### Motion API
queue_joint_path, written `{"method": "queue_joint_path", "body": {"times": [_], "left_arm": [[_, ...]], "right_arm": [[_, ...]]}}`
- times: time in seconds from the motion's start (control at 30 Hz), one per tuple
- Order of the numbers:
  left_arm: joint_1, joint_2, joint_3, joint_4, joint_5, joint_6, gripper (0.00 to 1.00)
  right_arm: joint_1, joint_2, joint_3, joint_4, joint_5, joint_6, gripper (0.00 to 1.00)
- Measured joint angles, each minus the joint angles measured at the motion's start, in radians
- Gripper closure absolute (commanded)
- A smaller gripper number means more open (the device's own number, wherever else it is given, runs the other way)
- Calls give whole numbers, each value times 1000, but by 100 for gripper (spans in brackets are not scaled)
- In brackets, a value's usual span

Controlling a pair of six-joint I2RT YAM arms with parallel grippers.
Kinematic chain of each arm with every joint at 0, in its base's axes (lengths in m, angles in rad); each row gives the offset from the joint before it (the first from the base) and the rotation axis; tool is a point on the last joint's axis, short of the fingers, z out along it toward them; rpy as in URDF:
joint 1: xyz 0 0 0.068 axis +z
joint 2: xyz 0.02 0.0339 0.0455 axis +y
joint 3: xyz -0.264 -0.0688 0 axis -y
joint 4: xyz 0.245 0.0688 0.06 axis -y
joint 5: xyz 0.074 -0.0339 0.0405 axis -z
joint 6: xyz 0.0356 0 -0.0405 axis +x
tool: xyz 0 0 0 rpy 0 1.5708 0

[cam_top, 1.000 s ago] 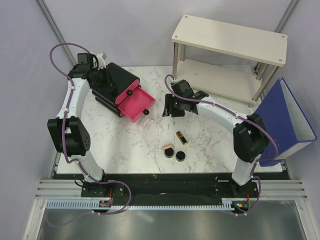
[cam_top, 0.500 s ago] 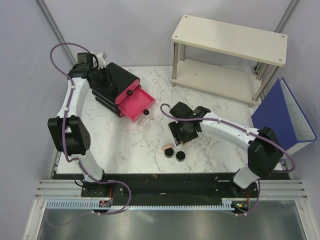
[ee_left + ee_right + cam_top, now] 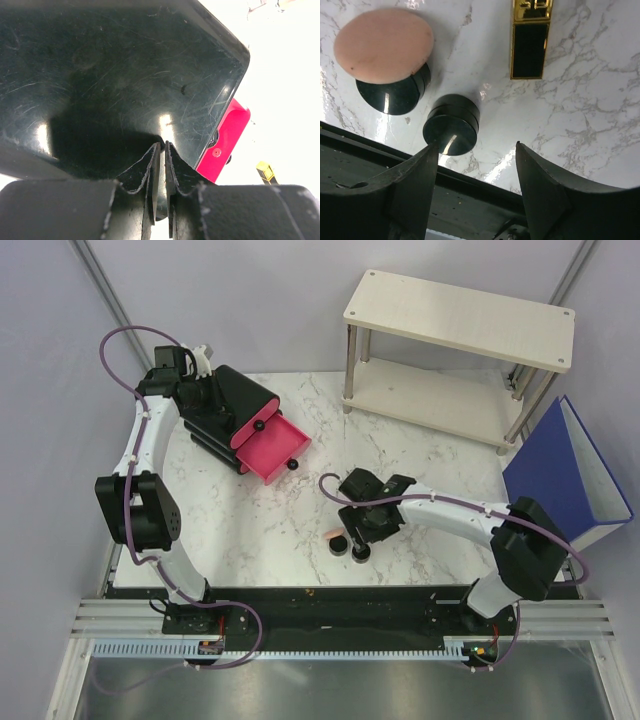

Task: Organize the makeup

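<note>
In the right wrist view my right gripper (image 3: 476, 145) hangs open just above the marble. A small round black compact (image 3: 451, 131) lies beside its left fingertip, not between the jaws. A closed compact with a peach pad (image 3: 382, 45) against it sits at upper left, and a gold-and-black lipstick (image 3: 530, 45) lies at top. From above, the right gripper (image 3: 366, 525) covers the lipstick; both compacts (image 3: 359, 552) show near the front edge. My left gripper (image 3: 162, 145) is shut above the top of the black box (image 3: 235, 405), whose pink drawer (image 3: 272, 448) stands open.
A two-level wooden shelf (image 3: 460, 320) stands at the back right. A blue binder (image 3: 565, 475) leans at the right edge. The table's front edge and a black rail (image 3: 330, 590) lie just beyond the compacts.
My right gripper has swung from beside the pink drawer toward the front edge, lowered over the makeup, and its jaws have widened. The left arm and box have not moved.
</note>
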Motion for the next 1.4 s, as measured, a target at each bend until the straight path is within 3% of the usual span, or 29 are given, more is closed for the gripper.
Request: {"method": "queue_joint_path", "body": {"times": [0.47, 0.57, 0.7, 0.9, 1.2, 1.4], "left_arm": [[0, -7, -14, 14, 2, 0, 82], [0, -7, -14, 14, 2, 0, 82], [0, -7, -14, 14, 2, 0, 82], [0, -7, -14, 14, 2, 0, 82], [0, -6, -13, 14, 2, 0, 82], [0, -7, -13, 14, 3, 0, 81]], "right_arm": [[37, 143, 17, 111, -69, -21, 32], [37, 159, 18, 107, -72, -28, 39], [37, 164, 20, 92, -72, -36, 69], [37, 164, 43, 72, -71, -43, 83], [37, 192, 152, 21, -43, -63, 85], [29, 252, 360, -3, -18, -95, 85]]}}
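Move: The black jar the right hand is going for stands about 3 cm to its left, 1 cm nearer the base and 4 cm below the open fingers. A second black jar sits 1 cm ahead and 7 cm left of the hand, with the pink sponge 4 cm ahead and 8 left, and the gold-edged case 7 ahead and 2 left. The open pink drawer is roughly 20 cm ahead and 21 left. From the left hand, the jar lies about 30 cm back and 28 right. The right hand, fingers open and pointing down, eases about 3 cm left and nearly 4 cm down around the nearer black jar, the one on the right of the pair, and closes to pinch it by its sides. Holding that grip, it lifts the jar some 6 cm while carrying it forward and left by about as much each way, picking up speed towards the open pink drawer, with hardly any turn of the wrist. ##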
